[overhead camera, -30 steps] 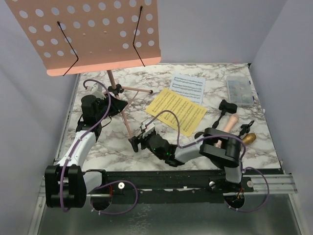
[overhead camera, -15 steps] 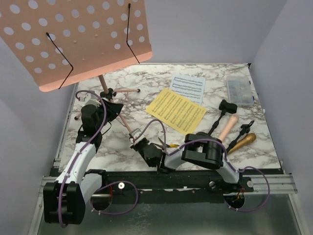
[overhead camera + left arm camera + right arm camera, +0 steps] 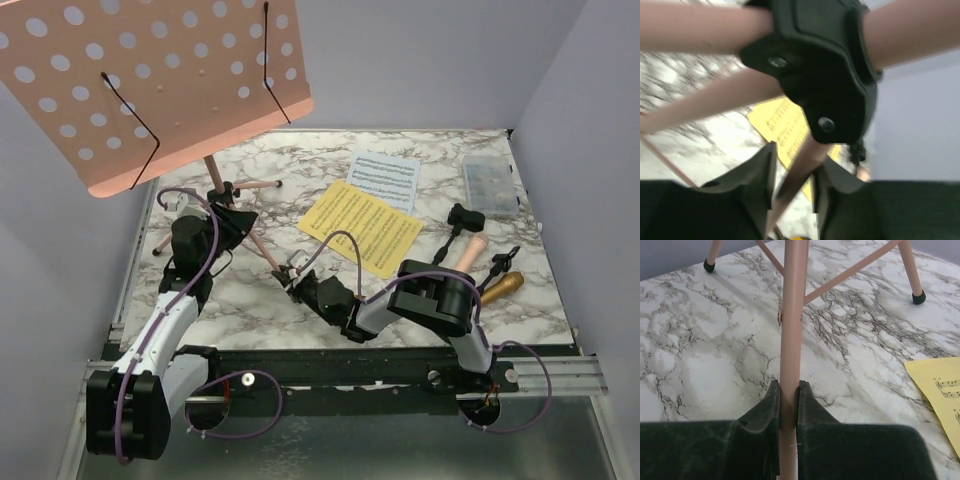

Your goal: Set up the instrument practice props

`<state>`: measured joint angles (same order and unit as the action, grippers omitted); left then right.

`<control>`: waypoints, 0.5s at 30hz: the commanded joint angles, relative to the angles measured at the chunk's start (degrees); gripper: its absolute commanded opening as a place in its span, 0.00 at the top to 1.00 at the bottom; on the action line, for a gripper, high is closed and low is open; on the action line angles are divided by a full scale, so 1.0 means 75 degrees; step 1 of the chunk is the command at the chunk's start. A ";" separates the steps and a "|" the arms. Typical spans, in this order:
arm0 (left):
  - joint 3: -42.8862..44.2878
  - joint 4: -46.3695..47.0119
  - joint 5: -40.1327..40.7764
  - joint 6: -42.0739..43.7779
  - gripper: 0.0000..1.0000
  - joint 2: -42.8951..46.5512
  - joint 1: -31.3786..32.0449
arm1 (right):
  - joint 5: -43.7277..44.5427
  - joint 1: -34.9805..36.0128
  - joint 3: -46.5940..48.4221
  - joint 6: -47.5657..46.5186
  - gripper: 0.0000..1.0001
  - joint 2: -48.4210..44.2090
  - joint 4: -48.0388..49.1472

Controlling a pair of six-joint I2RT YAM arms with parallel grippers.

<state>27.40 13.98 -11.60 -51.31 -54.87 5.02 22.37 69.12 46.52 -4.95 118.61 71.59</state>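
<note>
The pink music rack stands tilted, its perforated desk (image 3: 170,90) high at the back left. My left gripper (image 3: 232,222) sits at the black tripod hub (image 3: 825,65), opening around a pink leg (image 3: 802,165) that runs between its fingers. Lower down, my right gripper (image 3: 287,279) is shut on the same pink leg (image 3: 792,330), jaws pressed against both its sides. The yellow page (image 3: 362,226) and white page (image 3: 383,178) lie flat mid-table. The pink microphone (image 3: 466,255), gold microphone (image 3: 500,288) and black holders (image 3: 465,216) lie at the right.
A clear compartment box (image 3: 490,183) sits at the back right corner. Two tripod feet with black tips (image 3: 917,297) rest on the marble top beyond my right gripper. Grey walls close in the table on the left, back and right.
My right gripper swung to the tripod leg and closed on it. The rack, held by my left gripper, shifted left and its desk tilted more.
</note>
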 commanded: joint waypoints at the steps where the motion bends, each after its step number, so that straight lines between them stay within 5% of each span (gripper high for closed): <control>1: -0.0456 -0.1524 -0.0295 -0.0886 0.44 -0.0100 -0.0137 | -0.1089 -0.0130 -0.0647 0.0152 0.99 -0.0081 -0.0542; 6: -0.0278 -0.2456 -0.0674 -0.0974 0.02 0.0705 -0.0152 | -0.1551 -0.0380 -0.0699 0.0387 1.00 -0.0214 -0.0415; 15: -0.0232 -0.3550 -0.1394 -0.1118 0.01 0.2321 -0.0147 | -0.1735 -0.0823 -0.0185 0.0970 0.95 -0.0494 -0.1499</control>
<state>25.52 -6.96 -16.80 -59.05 -40.51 4.19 11.03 63.86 43.77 -0.34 116.11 71.11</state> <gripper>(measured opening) 0.987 0.104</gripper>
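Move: The left fingers are shut on the near tripod leg, which runs right between their pads; the black tripod hub sits about 3 cm ahead, 3 cm left and 5 cm above. The right hand grips the same leg lower down, directly at its pads. From the right hand, the yellow sheet lies some 13 cm ahead, 17 cm to the right and 8 cm below. Left fingers open wide, release the tripod leg and retreat about 6 cm through a dip; right keeps its grip. ##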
